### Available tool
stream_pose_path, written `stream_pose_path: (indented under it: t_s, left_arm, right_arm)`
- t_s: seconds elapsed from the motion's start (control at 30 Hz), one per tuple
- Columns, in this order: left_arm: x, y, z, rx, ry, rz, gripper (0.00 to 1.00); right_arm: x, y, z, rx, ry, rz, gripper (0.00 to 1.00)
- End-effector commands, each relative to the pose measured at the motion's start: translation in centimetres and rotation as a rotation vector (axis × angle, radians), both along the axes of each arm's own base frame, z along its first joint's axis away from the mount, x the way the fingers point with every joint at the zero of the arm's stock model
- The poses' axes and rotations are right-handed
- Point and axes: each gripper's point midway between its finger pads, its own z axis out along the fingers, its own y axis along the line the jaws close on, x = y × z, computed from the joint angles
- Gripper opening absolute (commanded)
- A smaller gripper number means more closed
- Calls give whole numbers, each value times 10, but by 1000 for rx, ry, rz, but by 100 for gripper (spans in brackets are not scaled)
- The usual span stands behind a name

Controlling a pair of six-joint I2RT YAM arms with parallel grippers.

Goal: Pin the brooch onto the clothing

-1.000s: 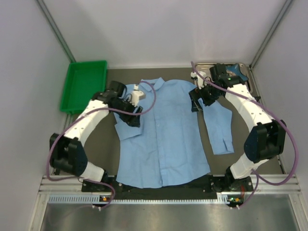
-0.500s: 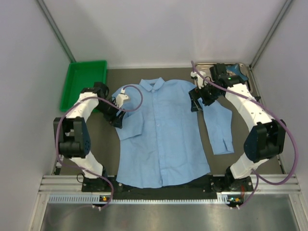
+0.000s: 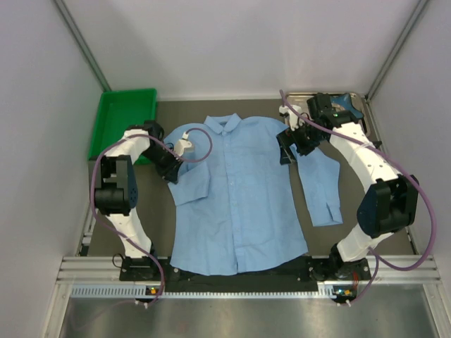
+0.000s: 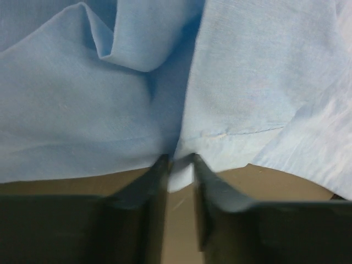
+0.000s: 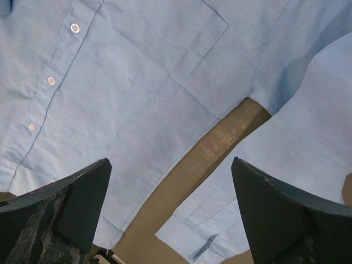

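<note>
The clothing (image 3: 239, 197), a light blue button-up shirt, lies flat on the dark mat with its collar at the far end. My left gripper (image 3: 171, 172) is low at the shirt's left sleeve. In the left wrist view its jaws (image 4: 179, 162) stand narrow, with a fold of the clothing's edge (image 4: 181, 176) pinched between the tips. My right gripper (image 3: 285, 151) hovers open over the gap between the shirt's body and its right sleeve. In the right wrist view its fingers (image 5: 169, 162) are spread wide above the chest pocket (image 5: 187, 60), holding nothing. The brooch is out of view.
A green bin (image 3: 123, 123) stands at the back left, just beyond the left arm. A metal tray (image 3: 359, 105) holding a blue thing sits at the back right behind the right arm. The right sleeve (image 3: 320, 186) stretches toward the near right.
The left arm has swung back toward the left and its gripper has come down on the shirt's left sleeve edge, its jaws narrowing onto the fabric. The right arm has stayed still.
</note>
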Motion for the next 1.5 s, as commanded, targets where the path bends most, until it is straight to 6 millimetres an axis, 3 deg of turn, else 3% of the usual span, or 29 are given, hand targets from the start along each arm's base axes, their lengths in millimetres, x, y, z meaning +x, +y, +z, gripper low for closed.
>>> stream_pose_path:
  t_s: [0.0,0.03,0.13,0.2,0.3,0.33,0.37,0.4,0.43,0.57,0.77,0.93,1.1,1.2,1.4,1.47]
  left_arm:
    - [0,-1,16,-9,-25,-31,11]
    - [-3,2,20,3,-24,-19,0]
    - [-18,27,40,25,-13,48,0]
    - [-25,54,55,56,-26,122,0]
    - [-51,102,71,149,-1,217,0]
    - [-67,129,74,208,26,277,0]
    - [-79,140,78,239,31,306,0]
    - [-89,153,79,268,38,319,0]
    - [-108,179,79,332,72,379,0]
    - [-155,233,73,468,143,481,0]
    - [-200,272,54,588,284,544,0]
    - [-219,289,35,652,374,564,0]
    - [-210,307,40,682,303,602,0]
    - [-190,283,63,558,184,571,0]
    - [-138,201,124,382,-167,409,0]
    - [-122,179,159,317,-317,435,0]
  right_arm:
    - [0,-2,7,-1,-26,6,93]
    - [1,-2,9,-2,-32,5,93]
    - [0,-3,9,-4,-35,8,93]
    - [-1,-2,9,0,-33,12,93]
    - [-1,-1,7,5,-27,15,93]
    - [-1,0,6,7,-24,15,93]
    - [1,-1,6,7,-27,8,92]
    - [1,-1,6,6,-26,7,92]
    - [2,-1,5,4,-23,2,92]
    - [4,-1,4,-1,-21,-6,92]
    - [7,-3,6,-10,-31,-10,92]
    - [6,-6,8,-22,-44,-16,92]
    - [2,-10,5,-37,-42,-13,93]
    - [2,-8,3,-35,-37,-8,92]
    - [12,-2,5,-14,-32,-13,92]
    - [15,-2,7,-15,-35,-15,92]
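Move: The loose edge of the shirt's left-hand sleeve, bunched beside the body, lies right at the left gripper's fingertips, only about 1 cm below. From that gripper the collar is some 20 cm ahead and 18 cm right, the button row about level and 19 cm right, and the green tray's middle roughly 19 cm ahead and 17 cm left. From the right gripper, the sleeve edge is about 38 cm left, 9 cm back and 13 cm below. Shut the left gripper's half-closed fingers on the sleeve edge, then pull it fast to the left, nearly 30 cm, and about 20 cm back towards the base, first rising, then dipping low over the bare table beside the shirt. Swing the wrist some 35 degrees counter-clockwise and raise its left side as you go. Finish by lifting about 7 cm while easing forward and a little right, fingers shut. ##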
